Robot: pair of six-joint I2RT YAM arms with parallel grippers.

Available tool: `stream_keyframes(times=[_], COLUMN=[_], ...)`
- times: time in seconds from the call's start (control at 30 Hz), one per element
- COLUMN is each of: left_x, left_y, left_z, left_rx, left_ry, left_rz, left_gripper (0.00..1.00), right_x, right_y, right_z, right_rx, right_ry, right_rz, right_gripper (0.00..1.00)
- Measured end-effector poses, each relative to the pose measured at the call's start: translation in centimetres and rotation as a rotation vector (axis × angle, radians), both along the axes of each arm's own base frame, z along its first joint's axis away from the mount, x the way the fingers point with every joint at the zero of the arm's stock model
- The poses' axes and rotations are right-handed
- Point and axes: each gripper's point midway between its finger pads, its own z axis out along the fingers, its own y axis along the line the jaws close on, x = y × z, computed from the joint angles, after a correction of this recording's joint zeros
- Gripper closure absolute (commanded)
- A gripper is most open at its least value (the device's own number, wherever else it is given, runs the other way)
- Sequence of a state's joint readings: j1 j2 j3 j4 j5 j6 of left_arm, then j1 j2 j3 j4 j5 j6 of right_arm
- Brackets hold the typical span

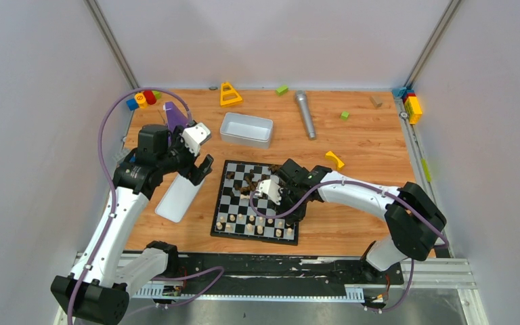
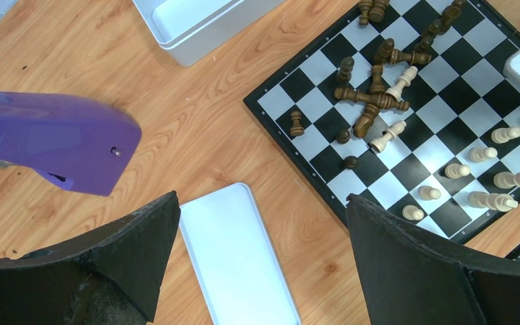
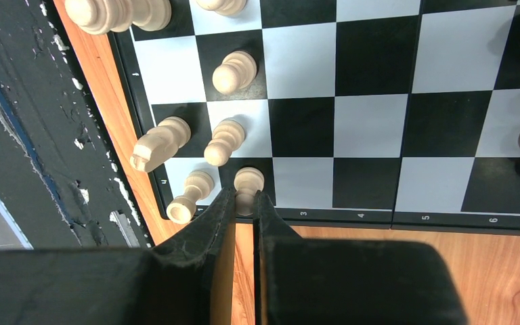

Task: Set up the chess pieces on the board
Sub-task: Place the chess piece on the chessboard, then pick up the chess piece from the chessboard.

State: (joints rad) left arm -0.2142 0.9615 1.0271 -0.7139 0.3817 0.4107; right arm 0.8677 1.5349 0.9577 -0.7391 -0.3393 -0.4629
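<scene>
The board [image 1: 230, 196] lies at the table's near middle. Dark brown chess pieces [image 2: 376, 95] lie in a tumbled heap on its far half, and pale ones [image 1: 257, 227] stand along its two near rows. My right gripper [image 3: 244, 198] reaches in from the board's right edge and is shut on an upright pale pawn [image 3: 248, 180] in the edge column, beside other pale pieces [image 3: 225, 141]. From above, the right gripper [image 1: 290, 215] sits low over the near right corner. My left gripper [image 2: 263, 200] hangs open and empty above the white lid [image 2: 237, 264], left of the board [image 2: 477, 95].
A white tray [image 1: 246, 128] stands behind the board. A purple object [image 1: 174, 115] sits by the left arm. A grey cylinder [image 1: 305, 114], a yellow triangle [image 1: 229, 93], a yellow block [image 1: 335, 160] and small coloured blocks [image 1: 412, 105] lie at the back and right.
</scene>
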Motion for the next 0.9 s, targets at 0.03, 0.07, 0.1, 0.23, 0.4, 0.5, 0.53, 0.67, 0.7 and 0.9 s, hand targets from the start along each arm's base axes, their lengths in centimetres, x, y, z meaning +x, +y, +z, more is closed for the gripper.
stream_keyframes(times=[0.03,0.07,0.1,0.23,0.4,0.5,0.53,0.67,0.7,0.9], left_x=[0.0,0.0,0.0,0.0,0.0,-0.1,-0.1,0.0,0.0,0.2], left_y=[0.0,0.0,0.0,0.0,0.0,0.0,0.0,0.0,0.1,0.5], left_z=[0.0,0.0,0.0,-0.1,-0.2,-0.2,-0.2,-0.2,-0.2,-0.2], left_rx=[0.0,0.0,-0.001,0.0,0.003,0.003,0.003,0.003,0.003,0.015], left_ry=[0.0,0.0,0.0,0.003,0.003,0.003,0.003,0.003,0.004,0.002], left_rz=[0.0,-0.001,-0.001,-0.002,-0.003,-0.003,-0.003,0.001,0.004,0.031], left_gripper=[0.0,0.0,0.0,0.0,0.0,0.0,0.0,0.0,0.0,0.0], right_x=[0.0,0.0,0.0,0.0,-0.1,0.3,0.6,2.3,2.9,6.2], right_y=[0.0,0.0,0.0,-0.1,-0.6,-0.6,-0.4,1.3,1.9,5.7], right_z=[0.0,0.0,0.0,0.0,-0.1,0.2,0.6,2.6,3.3,5.1], right_rx=[0.0,0.0,0.0,-0.002,-0.028,-0.034,-0.026,0.029,0.051,0.138], right_ry=[-0.001,-0.002,-0.002,-0.003,-0.007,-0.02,-0.031,-0.084,-0.102,-0.168], right_rz=[0.002,0.003,0.004,0.007,0.005,0.0,0.0,-0.011,-0.014,-0.03], right_gripper=[0.94,0.93,0.91,0.78,0.57,0.5,0.49,0.45,0.45,0.48])
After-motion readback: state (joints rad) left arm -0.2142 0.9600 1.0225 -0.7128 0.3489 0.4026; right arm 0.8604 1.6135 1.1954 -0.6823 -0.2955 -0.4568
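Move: The right hand holds a white pawn at the board's near right corner, already down at its square, with its middle about 1 cm below the hand point. From the hand, the white rook stands some 3 cm back, level sideways, and the next white pawn about 3 cm left, level ahead; the fallen white piece lies roughly 10 cm ahead and 11 cm left. From the idle left hand, the held pawn is some 12 cm back, 25 cm right and 20 cm below. Right fingers open, free the white pawn, then go some 8 cm forward-left, rising 5 cm, towards the fallen pieces. ##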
